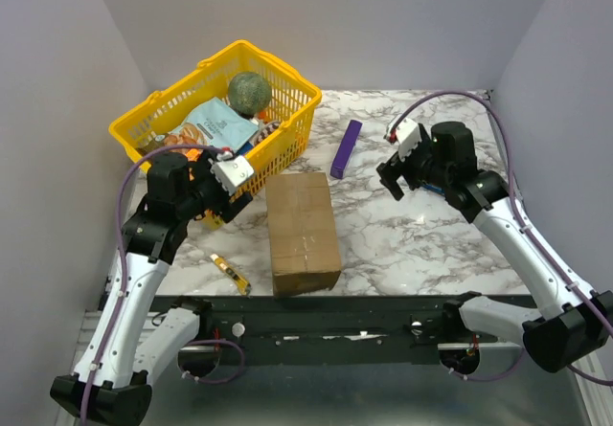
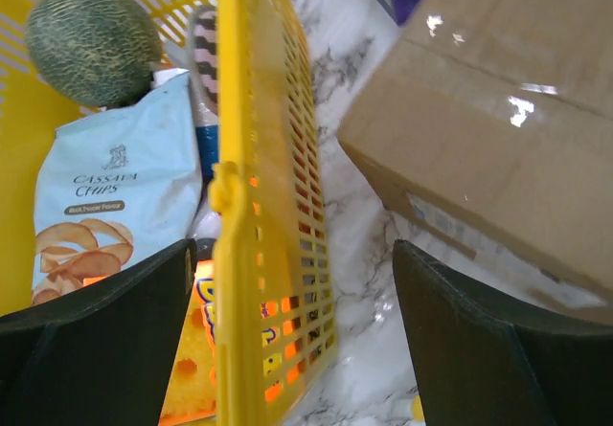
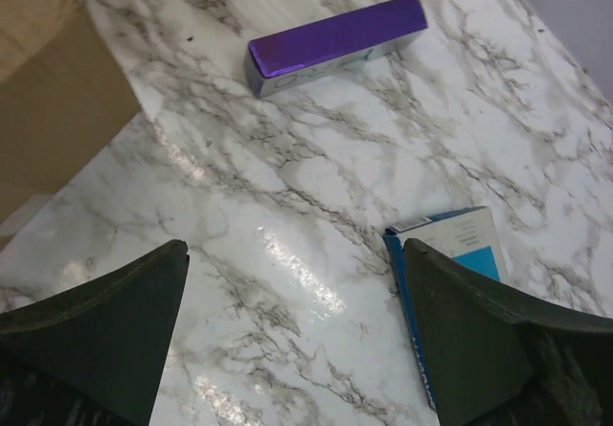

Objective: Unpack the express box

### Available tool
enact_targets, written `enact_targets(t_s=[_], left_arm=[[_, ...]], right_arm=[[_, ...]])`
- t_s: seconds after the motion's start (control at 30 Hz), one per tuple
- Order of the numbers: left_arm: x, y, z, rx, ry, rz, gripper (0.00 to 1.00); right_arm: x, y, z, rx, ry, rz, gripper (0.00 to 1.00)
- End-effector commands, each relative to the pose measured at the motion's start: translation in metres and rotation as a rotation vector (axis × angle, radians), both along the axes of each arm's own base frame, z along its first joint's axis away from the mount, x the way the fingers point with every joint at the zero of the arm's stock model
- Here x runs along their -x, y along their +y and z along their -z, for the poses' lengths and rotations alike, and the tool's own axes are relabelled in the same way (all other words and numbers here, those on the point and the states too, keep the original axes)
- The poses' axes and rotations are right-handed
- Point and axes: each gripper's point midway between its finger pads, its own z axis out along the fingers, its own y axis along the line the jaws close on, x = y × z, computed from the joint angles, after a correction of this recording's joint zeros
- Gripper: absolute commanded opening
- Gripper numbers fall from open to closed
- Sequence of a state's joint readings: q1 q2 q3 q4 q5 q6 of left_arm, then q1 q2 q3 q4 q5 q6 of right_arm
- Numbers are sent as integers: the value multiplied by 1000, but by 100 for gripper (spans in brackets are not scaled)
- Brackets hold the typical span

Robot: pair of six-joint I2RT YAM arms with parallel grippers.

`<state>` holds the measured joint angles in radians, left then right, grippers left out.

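Observation:
The express box (image 1: 304, 233) is a plain brown carton lying shut on the marble table, between the two arms near the front edge. The left wrist view has it at the upper right (image 2: 498, 129), and one corner reaches into the right wrist view (image 3: 48, 110). My left gripper (image 1: 225, 204) hangs open to the left of the box, over the near wall of the yellow basket (image 2: 259, 158). One of its fingers is inside the basket and the other outside (image 2: 292, 254). My right gripper (image 1: 393, 179) is open above bare marble (image 3: 292, 249), to the right of the box, holding nothing.
The yellow basket (image 1: 287, 110) at the back left holds a green melon (image 1: 249, 92), a chips bag (image 1: 218, 124) and other packets. A slim purple box (image 1: 346, 147) lies behind the carton. Under the right gripper lies a blue-and-white box (image 3: 460, 244). A small yellow box cutter rests at the front left.

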<state>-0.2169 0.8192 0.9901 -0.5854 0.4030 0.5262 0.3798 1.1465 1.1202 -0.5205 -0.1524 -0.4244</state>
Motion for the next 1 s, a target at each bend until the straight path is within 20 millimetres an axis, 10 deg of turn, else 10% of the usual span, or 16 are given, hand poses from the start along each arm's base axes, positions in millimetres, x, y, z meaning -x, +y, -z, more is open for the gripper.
enact_targets(t_s=[0.0, 0.43, 0.6, 0.97], left_arm=[[48, -4, 48, -192, 66, 230, 84], [67, -53, 127, -304, 150, 609, 36], [22, -82, 131, -238, 108, 516, 27], [-80, -71, 126, -387, 117, 359, 13]], right_arm=[[40, 18, 27, 59, 114, -232, 100], [104, 26, 53, 79, 267, -495, 76], [111, 23, 62, 63, 285, -463, 74], [91, 31, 50, 55, 206, -468, 74]])
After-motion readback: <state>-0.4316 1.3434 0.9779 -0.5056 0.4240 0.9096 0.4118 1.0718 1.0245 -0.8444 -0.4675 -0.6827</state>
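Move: The cardboard box's middle lies about 11 cm right of the left hand, some 2 cm back and 19 cm below; the yellow basket's middle is about 20 cm ahead and 8 cm left, the yellow cutter some 11 cm back and 4 cm left. From the right hand the box is about 18 cm left, 8 cm back and 15 cm lower, the purple box 10 cm ahead and 10 cm left, the blue packet 4 cm ahead and 12 cm right. Down some 15 cm and back at first, the left hand clears the basket rim, turning clockwise and rolling its left side up while its fingers close nearly shut; then it swings forward and right to push against the box's left side. The open right hand draws back about 10 cm and sinks, turning counter-clockwise and partly closing as it comes level with the box's right side. ##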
